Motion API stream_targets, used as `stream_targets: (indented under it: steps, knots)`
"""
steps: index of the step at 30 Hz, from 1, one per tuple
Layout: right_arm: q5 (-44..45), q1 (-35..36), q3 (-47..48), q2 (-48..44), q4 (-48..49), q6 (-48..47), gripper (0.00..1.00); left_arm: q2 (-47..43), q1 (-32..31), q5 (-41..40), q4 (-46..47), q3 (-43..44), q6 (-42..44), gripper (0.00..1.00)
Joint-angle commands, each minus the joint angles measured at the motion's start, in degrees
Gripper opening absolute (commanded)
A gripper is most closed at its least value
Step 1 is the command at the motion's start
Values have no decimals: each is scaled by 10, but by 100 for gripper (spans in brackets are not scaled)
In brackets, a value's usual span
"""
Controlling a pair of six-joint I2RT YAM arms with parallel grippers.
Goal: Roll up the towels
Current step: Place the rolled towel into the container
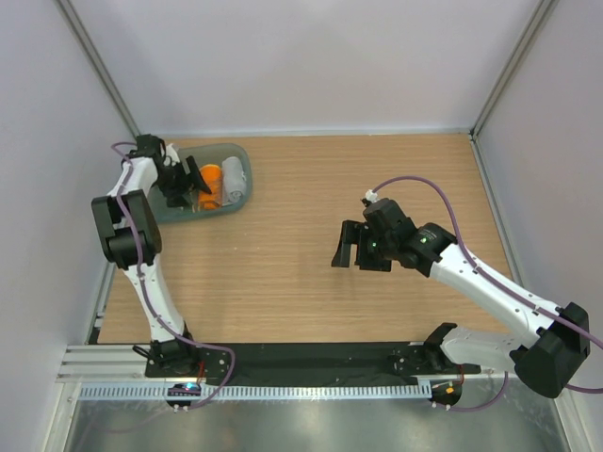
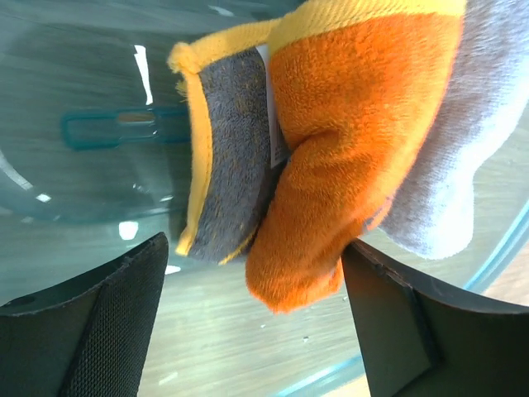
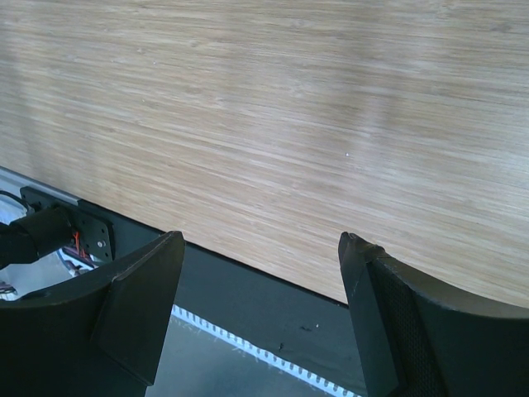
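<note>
Two rolled towels lie side by side in a translucent teal tub (image 1: 222, 149) at the table's far left. The orange towel (image 1: 209, 185) shows its orange pile (image 2: 355, 141) and its grey face (image 2: 231, 157). The light grey towel (image 1: 234, 178) lies against it on the far side (image 2: 471, 157). My left gripper (image 1: 197, 184) reaches into the tub and is open (image 2: 254, 248). The orange roll's lower end hangs between its fingers, close to the right finger (image 2: 388, 314). My right gripper (image 1: 350, 247) hovers open over the bare table middle (image 3: 263, 241), with nothing between its fingers.
The tub's wall (image 2: 99, 99) curves around the left gripper, with a handle slot (image 2: 124, 128) in it. A black strip (image 1: 311, 358) and a metal rail (image 1: 283, 388) run along the near table edge. Grey walls enclose the table on three sides.
</note>
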Motion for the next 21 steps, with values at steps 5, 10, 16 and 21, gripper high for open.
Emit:
stream_targets:
  steps: [5, 10, 16, 21]
  knots:
    - [-8, -2, 20, -3, 11, -6, 82, -62, 8, -17, -6, 10, -18, 84]
    - [-10, -2, 17, -2, 14, -5, 82, -90, 7, 3, -4, 8, -25, 90]
    - [-5, -2, 22, -7, 15, -25, 82, -169, 6, 28, 4, -18, -45, 90]
    - [-15, -1, 42, -12, 26, -44, 84, -263, -19, 11, 9, -101, -37, 91]
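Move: The orange rolled towel, already let go, lies in the container with its middle about 6 cm to the right of the left hand, 3 cm ahead and some 3 cm lower. The grey-white rolled towel lies beyond it, roughly 13 cm to that hand's right and 5 cm ahead, and the container's middle is about 2 cm ahead and 1 cm right. From the right hand the orange towel is some 29 cm ahead, 37 cm left and 13 cm lower. The orange towel is left lying while the open left hand lifts away from it, up out of the container by about 11 cm. The rise starts slowly and quickens, with a slight draw back of some 2 cm at the end; the fingertips tilt up and outward by about 10 degrees and the fingers stay wide open and empty. ##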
